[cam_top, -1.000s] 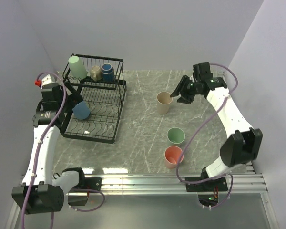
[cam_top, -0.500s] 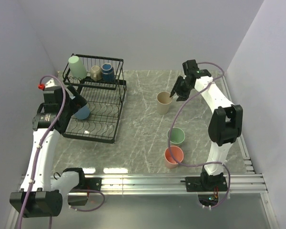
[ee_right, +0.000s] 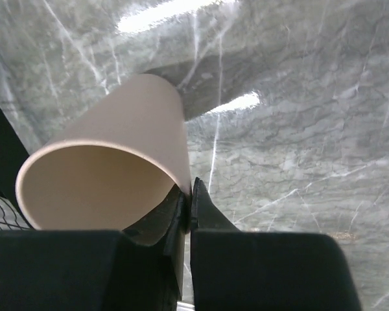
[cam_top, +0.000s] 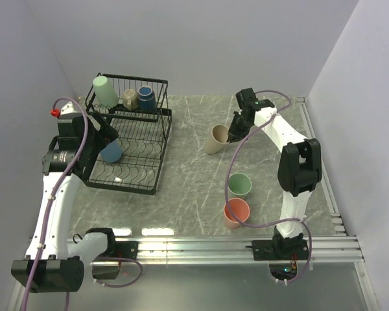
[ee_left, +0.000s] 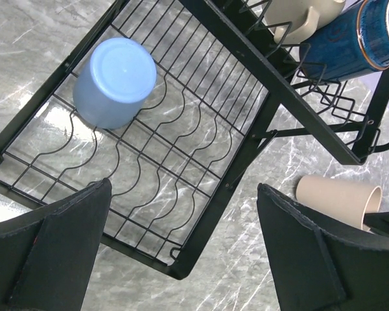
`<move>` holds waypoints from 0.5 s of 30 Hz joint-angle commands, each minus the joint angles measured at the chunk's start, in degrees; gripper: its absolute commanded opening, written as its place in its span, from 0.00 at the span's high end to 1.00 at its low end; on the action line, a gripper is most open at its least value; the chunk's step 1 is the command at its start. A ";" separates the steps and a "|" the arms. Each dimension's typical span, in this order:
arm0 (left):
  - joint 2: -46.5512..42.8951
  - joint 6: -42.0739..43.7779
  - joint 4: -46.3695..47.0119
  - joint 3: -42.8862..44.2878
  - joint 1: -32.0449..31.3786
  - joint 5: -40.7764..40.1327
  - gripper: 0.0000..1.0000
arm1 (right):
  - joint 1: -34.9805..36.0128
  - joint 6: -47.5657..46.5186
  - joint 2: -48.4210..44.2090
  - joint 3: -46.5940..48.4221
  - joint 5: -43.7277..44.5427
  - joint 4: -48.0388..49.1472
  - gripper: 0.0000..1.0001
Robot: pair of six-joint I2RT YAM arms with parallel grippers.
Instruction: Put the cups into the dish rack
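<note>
My right gripper [cam_top: 232, 135] is shut on the rim of the beige cup [cam_top: 214, 140], which leans to the right on the table. In the right wrist view one finger is inside the beige cup [ee_right: 117, 162] and the other outside, the gripper [ee_right: 189, 202] pinching its wall. My left gripper [cam_top: 107, 137] hangs open over the dish rack [cam_top: 133, 176], holding nothing. The light blue cup [ee_left: 115, 81] lies upside down on the lower tier of the rack [ee_left: 246, 142]. A pale green cup [cam_top: 106, 91], a small beige mug [cam_top: 130, 98] and a dark-blue cup [cam_top: 146, 98] sit in the upper basket.
Another pale green cup [cam_top: 239, 185] and a salmon cup [cam_top: 236, 212] stand upright on the marble table, near the right arm's base. Walls close in the table at the back and both sides. The rack takes up the back left corner.
My right gripper has moved left onto the beige cup, shut on its rim and tipped it to the right. The left arm has hardly moved and stays open.
</note>
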 commanded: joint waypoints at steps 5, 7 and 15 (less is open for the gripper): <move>-0.10 0.10 0.11 5.09 -0.34 1.19 0.01 | -0.08 0.15 -9.28 -0.70 -0.04 0.87 1.00; 0.08 0.10 1.52 6.93 -0.25 4.61 0.01 | -0.08 1.98 -12.19 -0.17 -6.27 3.32 1.00; -1.15 -8.50 22.42 5.19 -0.42 34.20 0.01 | 0.62 24.55 -28.28 -8.94 -28.43 29.50 1.00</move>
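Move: The right hand already has the beige cup pinched shut at its rim, leaning beside it; the middle of the dish rack lies about 32 cm to its left, level with it fore and aft and some 5 cm lower. The green cup stands about 17 cm back and 2 cm to the right, the red cup 27 cm back and 1 cm right, both some 6 cm below. From the open, empty left hand the beige cup is roughly 36 cm right, 10 cm ahead and 20 cm below; the blue cup sits 5 cm straight ahead, 18 cm down. The right hand keeps its pinch on the beige cup's rim and, slow at first and then fast, hoists it some 18 cm, carrying it about 5 cm left and a little back while the wrist swings up from its downward pointing, its left side rising some 30 degrees. The left hand, fingers still wide open and empty, leaves its place above the blue cup, rising about 8 cm and going 6 cm right towards the beige cup as it turns clockwise and tips its fingers up. ##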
